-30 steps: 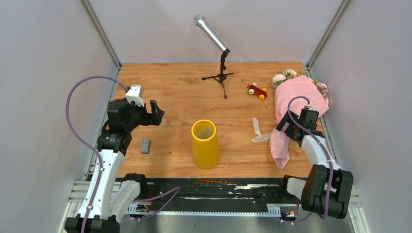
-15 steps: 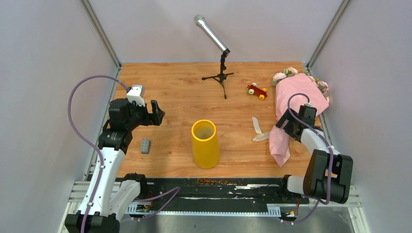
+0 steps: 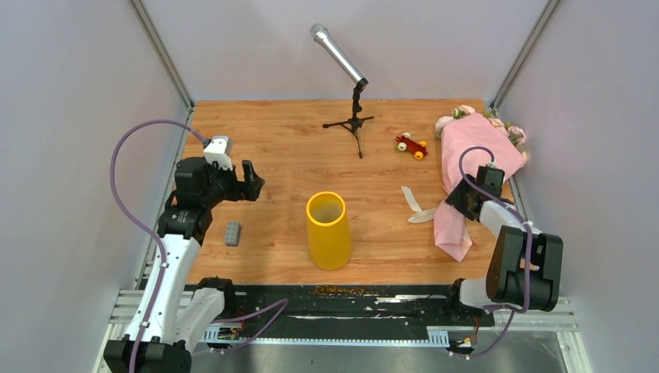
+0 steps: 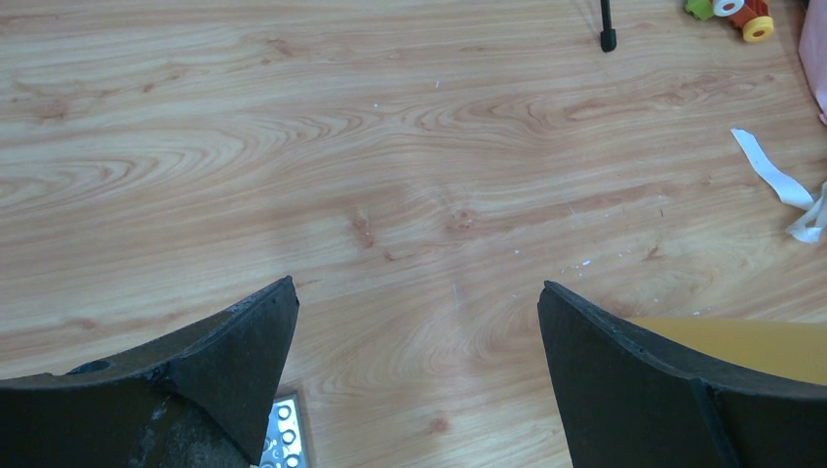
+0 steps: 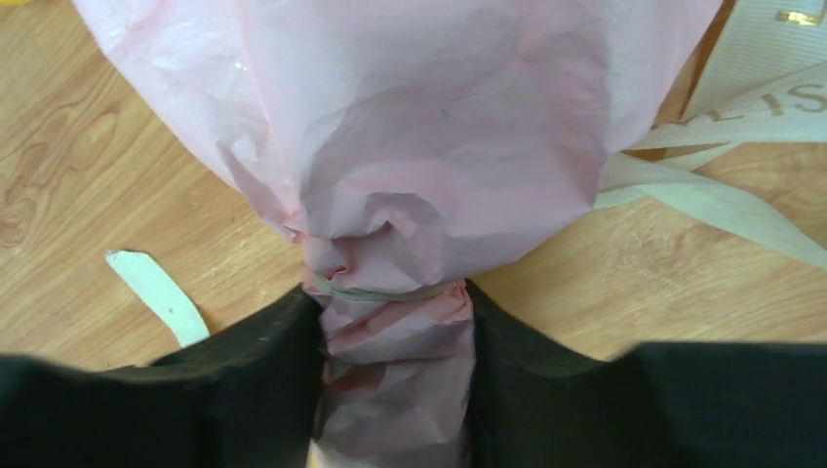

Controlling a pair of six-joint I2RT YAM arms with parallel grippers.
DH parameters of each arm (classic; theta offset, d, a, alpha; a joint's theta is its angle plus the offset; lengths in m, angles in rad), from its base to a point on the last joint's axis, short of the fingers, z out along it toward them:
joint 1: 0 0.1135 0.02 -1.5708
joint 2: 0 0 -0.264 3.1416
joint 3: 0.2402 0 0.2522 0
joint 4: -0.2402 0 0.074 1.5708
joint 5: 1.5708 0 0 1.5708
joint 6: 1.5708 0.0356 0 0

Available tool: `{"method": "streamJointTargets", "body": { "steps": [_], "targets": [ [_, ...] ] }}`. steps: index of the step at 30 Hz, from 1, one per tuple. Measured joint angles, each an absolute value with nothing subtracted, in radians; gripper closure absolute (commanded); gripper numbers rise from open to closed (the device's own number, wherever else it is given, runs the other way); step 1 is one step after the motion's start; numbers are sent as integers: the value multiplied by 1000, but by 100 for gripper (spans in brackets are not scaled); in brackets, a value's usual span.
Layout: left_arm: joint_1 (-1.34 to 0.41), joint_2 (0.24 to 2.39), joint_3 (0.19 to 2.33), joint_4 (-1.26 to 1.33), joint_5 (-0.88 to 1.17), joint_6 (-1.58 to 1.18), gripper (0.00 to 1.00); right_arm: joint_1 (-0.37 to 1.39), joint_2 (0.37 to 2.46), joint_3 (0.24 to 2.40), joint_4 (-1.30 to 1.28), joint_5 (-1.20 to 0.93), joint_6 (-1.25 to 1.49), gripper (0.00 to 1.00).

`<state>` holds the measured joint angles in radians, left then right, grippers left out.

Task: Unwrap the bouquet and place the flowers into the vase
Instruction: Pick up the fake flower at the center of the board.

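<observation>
The bouquet (image 3: 475, 151) lies at the table's right edge, wrapped in pale pink paper, with the flowers (image 3: 464, 115) peeking out at its far end. My right gripper (image 3: 459, 204) is at its narrow tied neck. In the right wrist view the gripper (image 5: 395, 327) has both black fingers pressed against the crumpled paper (image 5: 439, 127), just below a thin band. The yellow vase (image 3: 327, 229) stands upright in the middle near the front. My left gripper (image 3: 250, 180) hovers open left of the vase, holding nothing (image 4: 417, 292). The vase's rim (image 4: 751, 341) shows beside its right finger.
Loose beige ribbon (image 3: 416, 210) lies on the wood left of the bouquet; it also shows as ribbon (image 5: 722, 205). A microphone on a small tripod (image 3: 353, 116) stands at the back. A red toy car (image 3: 411, 145) sits near it. A small grey block (image 3: 232, 233) lies at the left.
The right gripper's fingers have come together onto the bouquet's neck. The bouquet has shifted slightly toward the far right. The left arm has stayed put.
</observation>
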<state>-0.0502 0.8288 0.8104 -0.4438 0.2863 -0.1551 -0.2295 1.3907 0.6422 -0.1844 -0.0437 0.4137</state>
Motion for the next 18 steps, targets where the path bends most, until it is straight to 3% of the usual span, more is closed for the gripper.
{"method": "streamJointTargets", "body": {
  "steps": [5,8,18],
  "targets": [
    [-52,832,810,-444,286,-155,0,-229,1322,633,-189,-58,416,80],
    [-58,836,810,-444,283,-154,0,-229,1238,627,-202,-72,413,98],
    [-168,836,810,-446,241,-153,0,-230,925,581,-287,-201,415,100]
  ]
}}
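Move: The neck of the bouquet, below its tie, sits right between the right fingers. From this hand the blossoms lie about 26 cm ahead and 13 cm to the right; the loose pale ribbon end is level with it, roughly 12 cm left, and the toy car some 19 cm ahead and 12 cm left. From the left hand, the bouquet's neck is around 60 cm right, 3 cm ahead and 20 cm below. Squeeze the right fingers from half open to nearly shut around the paper neck just under the tie, then hoist the bouquet about 10 cm up, drifting some 3 cm left late on and tilting the fingertips up nearly 20 degrees. Late in the lift, start the open left gripper about 2.5 cm right, towards the bouquet. ##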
